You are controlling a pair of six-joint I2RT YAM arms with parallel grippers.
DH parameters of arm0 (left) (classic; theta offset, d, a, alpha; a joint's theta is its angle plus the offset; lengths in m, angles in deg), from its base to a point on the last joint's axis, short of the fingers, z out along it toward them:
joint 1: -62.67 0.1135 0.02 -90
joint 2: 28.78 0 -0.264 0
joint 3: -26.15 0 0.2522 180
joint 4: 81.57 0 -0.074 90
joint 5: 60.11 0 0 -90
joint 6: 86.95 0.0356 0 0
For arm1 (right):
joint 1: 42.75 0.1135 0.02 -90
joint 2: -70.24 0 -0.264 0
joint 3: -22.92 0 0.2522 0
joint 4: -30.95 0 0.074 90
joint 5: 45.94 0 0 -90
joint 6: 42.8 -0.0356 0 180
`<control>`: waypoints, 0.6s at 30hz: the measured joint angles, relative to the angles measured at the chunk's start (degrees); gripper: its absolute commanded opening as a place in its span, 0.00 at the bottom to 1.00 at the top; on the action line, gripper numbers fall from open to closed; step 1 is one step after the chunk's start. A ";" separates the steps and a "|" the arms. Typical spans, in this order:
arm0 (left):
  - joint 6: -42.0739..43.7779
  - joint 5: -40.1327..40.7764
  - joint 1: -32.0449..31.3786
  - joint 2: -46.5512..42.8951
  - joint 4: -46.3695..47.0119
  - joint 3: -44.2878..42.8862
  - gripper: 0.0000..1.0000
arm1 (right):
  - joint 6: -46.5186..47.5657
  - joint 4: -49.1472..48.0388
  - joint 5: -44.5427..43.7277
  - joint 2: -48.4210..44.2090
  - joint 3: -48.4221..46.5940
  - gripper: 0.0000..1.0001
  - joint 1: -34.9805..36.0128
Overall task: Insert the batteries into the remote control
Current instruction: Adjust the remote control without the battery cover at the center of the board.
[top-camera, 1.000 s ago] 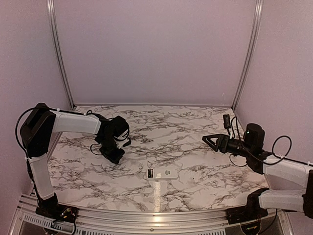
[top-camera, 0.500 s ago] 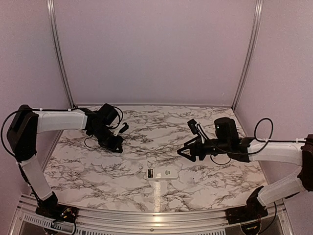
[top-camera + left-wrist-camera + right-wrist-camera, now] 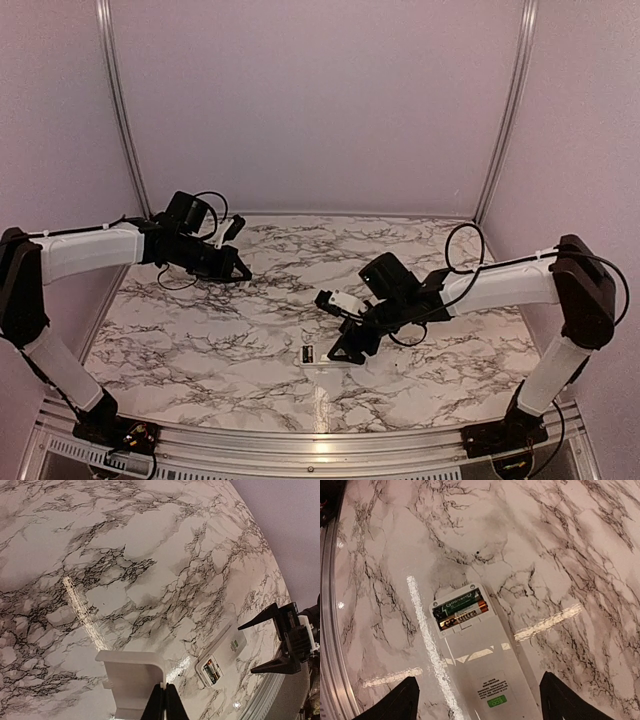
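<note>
The remote control (image 3: 481,672) lies back side up on the marble table, its compartment uncovered. Two batteries (image 3: 461,612) sit side by side in that compartment, one green-black, one gold. My right gripper (image 3: 477,677) hovers open over the remote's label end, one finger on each side and neither touching it. In the top view the right gripper (image 3: 348,345) is over the right half of the remote control (image 3: 328,356). My left gripper (image 3: 163,700) is shut on the edge of a white battery cover (image 3: 131,677), held in the air at the back left. From there the remote control (image 3: 223,656) shows far off.
The marble table (image 3: 420,250) is bounded by a metal rail (image 3: 320,440) along the near edge and lilac walls on the other sides. Bright light streaks (image 3: 427,640) cross the tabletop beside the remote.
My right arm has swung in from the right and down over the remote. My left arm has risen from the table and pulled back to the left, its jaws having closed on the cover.
</note>
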 measured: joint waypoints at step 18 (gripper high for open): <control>-4.39 -6.58 1.64 -1.97 7.89 2.64 0.00 | 6.69 8.68 -8.63 11.65 -8.68 0.77 2.93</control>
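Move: From the open right hand, the middle of the remote control lies about 6 cm below, some 3 cm to the left and 1 cm ahead. The remote lies lengthwise left to right, with the two loaded batteries in its uncovered left end, about 9 cm left and 1 cm ahead of this hand and also 6 cm below. From the left hand, shut on the battery cover, the remote is roughly 18 cm to the right, 10 cm back and 13 cm below. The right hand sinks about 5 cm over the right half of the remote, easing back a centimetre at first and then forward again, while its wrist tips the fingers some 15 degrees steeper; they stay wide open and come down astride the body, one towards each long edge, without closing. Meanwhile the left hand keeps its pinch on the battery cover and rises a further 2.5 cm, slowing early, its fingers tilting a little nearer to level. ##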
